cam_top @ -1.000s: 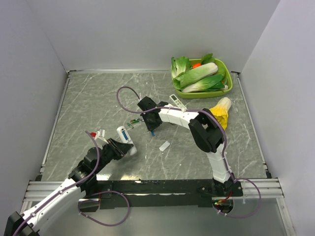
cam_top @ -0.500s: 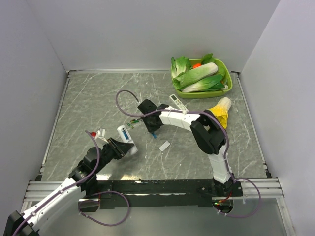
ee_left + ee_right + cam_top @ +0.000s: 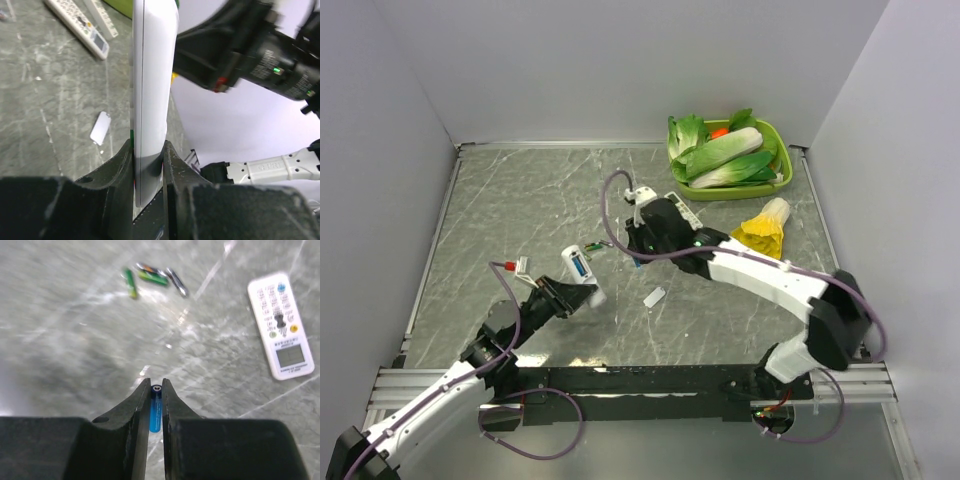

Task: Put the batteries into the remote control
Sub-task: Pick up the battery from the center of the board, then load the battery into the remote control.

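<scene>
My left gripper (image 3: 584, 296) is shut on the lower end of the slim white remote control (image 3: 577, 268) and holds it tilted up off the table. In the left wrist view the remote (image 3: 150, 75) stands edge-on between the fingers (image 3: 120, 170). My right gripper (image 3: 638, 257) is shut on one blue battery (image 3: 155, 407), held lengthwise between the fingertips above the table, just right of the remote. I cannot make out a second blue battery.
Several green-wrapped cells (image 3: 131, 282) lie on the table beyond my right gripper. A small white cover plate (image 3: 654, 297) lies in front. Longer button-covered remotes (image 3: 682, 208) lie behind. A green basket (image 3: 782, 178) of vegetables stands at the back right, with a yellow-white vegetable (image 3: 765, 225) beside it.
The right arm has swung its elbow out to the right and lower, and its gripper has risen with the blue battery. The left gripper has raised the remote a little.
</scene>
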Controlling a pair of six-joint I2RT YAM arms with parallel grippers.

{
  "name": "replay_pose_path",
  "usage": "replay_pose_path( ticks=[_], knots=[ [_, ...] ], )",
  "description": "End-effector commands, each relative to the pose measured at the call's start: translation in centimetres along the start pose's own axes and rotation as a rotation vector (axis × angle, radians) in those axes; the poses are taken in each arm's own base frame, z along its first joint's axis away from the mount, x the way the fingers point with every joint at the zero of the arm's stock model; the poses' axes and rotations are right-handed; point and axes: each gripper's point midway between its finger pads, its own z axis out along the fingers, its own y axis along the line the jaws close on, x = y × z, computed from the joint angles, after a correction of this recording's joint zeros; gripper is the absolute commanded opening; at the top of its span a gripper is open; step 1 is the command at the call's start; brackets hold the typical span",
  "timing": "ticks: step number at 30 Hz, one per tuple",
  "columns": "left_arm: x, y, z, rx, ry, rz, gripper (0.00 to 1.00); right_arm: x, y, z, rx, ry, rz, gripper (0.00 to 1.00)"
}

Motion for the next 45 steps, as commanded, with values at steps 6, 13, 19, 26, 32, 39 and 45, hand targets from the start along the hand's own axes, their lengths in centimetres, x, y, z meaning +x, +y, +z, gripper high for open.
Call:
replay_pose_path(
  ticks=[6, 13, 19, 26, 32, 39, 45],
  knots=[
    [2.2, 0.4, -0.4, 0.097, 0.071, 0.016, 0.01, -8.3, 7.5, -8.6, -0.272, -0.525, -0.059, 0.00],
    [2.3, -1.0, -0.5, 0.157, 0.088, 0.041, 0.01, -9.9, 11.1, -11.0, -0.390, -0.699, -0.093, 0.00],
    [2.3, -1.8, -0.6, 0.190, 0.099, 0.060, 0.01, -10.1, 12.8, -10.6, -0.400, -0.744, -0.134, 0.00],
    [2.2, -2.2, -0.7, 0.205, 0.097, 0.054, 0.01, -9.5, 13.6, -9.2, -0.397, -0.735, -0.159, 0.00],
    [2.0, -2.6, -0.9, 0.221, 0.086, 0.041, 0.01, -8.8, 13.6, -8.1, -0.377, -0.728, -0.166, 0.00],
    [1.6, -3.3, -1.0, 0.242, 0.071, 0.025, 0.01, -8.0, 13.8, -7.2, -0.367, -0.710, -0.176, 0.00],
    [1.5, -3.2, -1.1, 0.239, 0.060, 0.014, 0.01, -7.3, 14.1, -6.8, -0.367, -0.678, -0.185, 0.00]
  ],
)
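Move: Holding the battery already, the right hand has the remote control's open battery compartment about 12 cm to its left, 5 cm back and 6 cm above it. On the table, some 14 cm below this hand, the loose batteries lie 9 cm ahead and 12 cm left, the white remote 13 cm ahead and 5 cm right, the battery cover 4 cm back and 4 cm right. From the left hand, gripping the remote, the compartment is roughly 3 cm ahead, 2 cm left and 4 cm up. Carrying the blue battery up from over the table, the right hand climbs about 14 cm while drawing back and left to the held remote, then sinks some 2 cm as it edges on left; its fingers swing up towards level and keep their pinch. The left hand keeps its grip and lifts the remote about 5 cm, easing slightly back and right while turning clockwise about 10 degrees. ##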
